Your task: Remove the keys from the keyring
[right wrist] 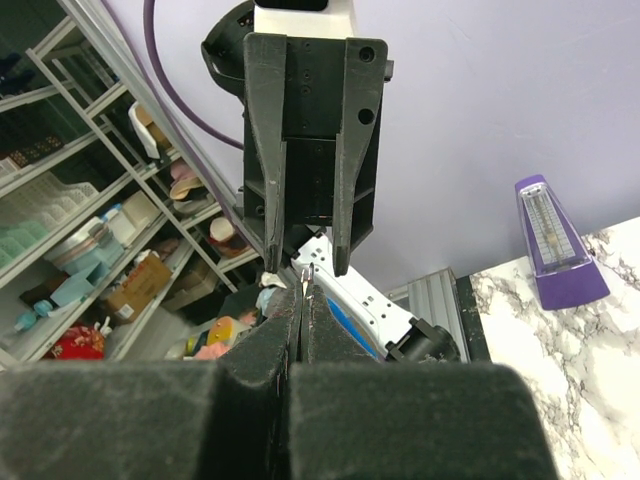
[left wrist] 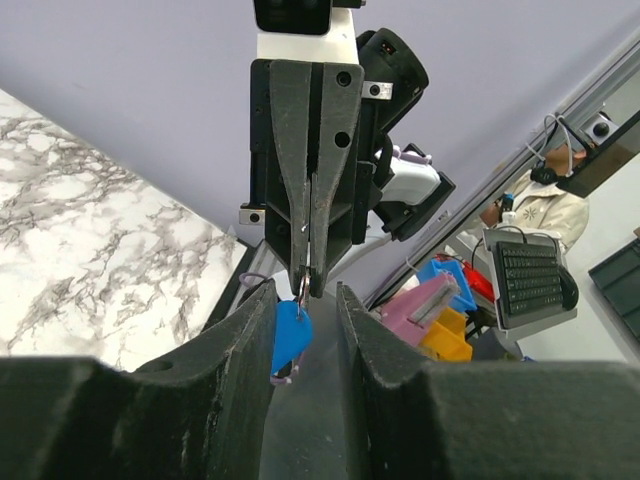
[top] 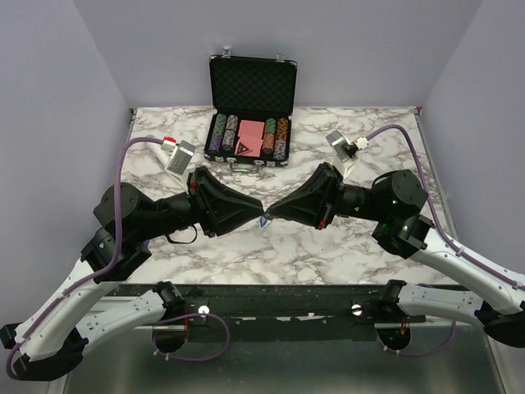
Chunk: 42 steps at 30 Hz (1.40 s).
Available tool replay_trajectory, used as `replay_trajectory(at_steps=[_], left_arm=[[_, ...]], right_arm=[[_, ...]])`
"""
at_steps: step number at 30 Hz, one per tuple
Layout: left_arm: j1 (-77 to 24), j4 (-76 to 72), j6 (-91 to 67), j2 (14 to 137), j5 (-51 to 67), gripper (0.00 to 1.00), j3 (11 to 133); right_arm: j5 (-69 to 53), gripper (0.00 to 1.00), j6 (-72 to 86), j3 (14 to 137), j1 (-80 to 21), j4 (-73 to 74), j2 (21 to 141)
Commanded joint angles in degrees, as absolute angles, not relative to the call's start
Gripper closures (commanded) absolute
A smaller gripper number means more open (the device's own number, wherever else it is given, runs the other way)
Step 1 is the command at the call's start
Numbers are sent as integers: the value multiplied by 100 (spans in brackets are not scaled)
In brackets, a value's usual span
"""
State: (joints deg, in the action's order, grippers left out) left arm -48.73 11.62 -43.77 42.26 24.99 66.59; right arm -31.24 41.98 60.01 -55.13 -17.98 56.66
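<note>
Both grippers meet tip to tip above the middle of the marble table (top: 246,254). The keyring's blue tag (top: 264,220) hangs between them. My right gripper (right wrist: 303,300) is shut on a thin sliver of pale metal (right wrist: 308,272) at the tag's top; whether that is the ring or the keys I cannot tell. In the left wrist view the blue tag (left wrist: 290,335) dangles from the right gripper (left wrist: 312,282) and lies against one finger (left wrist: 225,370) of my left gripper (left wrist: 305,300). The left jaws stand open on either side of the tag, with a gap to the other finger.
An open black case (top: 252,107) with poker chips and cards stands at the back centre of the table. A purple metronome (right wrist: 555,245) stands on the marble in the right wrist view. Purple cables (top: 123,164) loop off both arms.
</note>
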Motion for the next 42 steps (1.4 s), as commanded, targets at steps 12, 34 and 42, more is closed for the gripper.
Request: replay_trajectory(at_steps=[12,34,42], left_arm=[[-5106,1379,-4245,4403,2400,100,6864],[-5203,2874,-3411,4658,3471,100,7418],[-5203,3067,-3173,4869,4262,100,7444]], right_arm=[[-3050,99,4236,5836,-5546,-2048,5599],[-3594,99,3569,6416,-5555,-537,5844],[-4086,99,3323,6706,-5546,-54,6187]])
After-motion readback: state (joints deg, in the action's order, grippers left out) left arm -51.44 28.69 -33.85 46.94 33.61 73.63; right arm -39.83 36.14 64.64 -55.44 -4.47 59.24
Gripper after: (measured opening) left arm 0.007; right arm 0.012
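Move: The metal keyring pokes out of the right gripper's shut tips, hardly 1 cm to the left of that hand's point. From the half-open left gripper it lies about 2 cm to the right, 1 cm back and 1 cm lower. The blue tag hangs under it, roughly 4 cm below the left gripper, 2 cm to its right and 1 cm back. Bring the left gripper about 1 cm right and 1 cm down onto the keyring metal at the right gripper's tips, and shut its fingers on it while the right keeps its pinch. Then take both hands down and back together, some 3 cm down each, tips dipping and swinging back 10 to 15 degrees. ##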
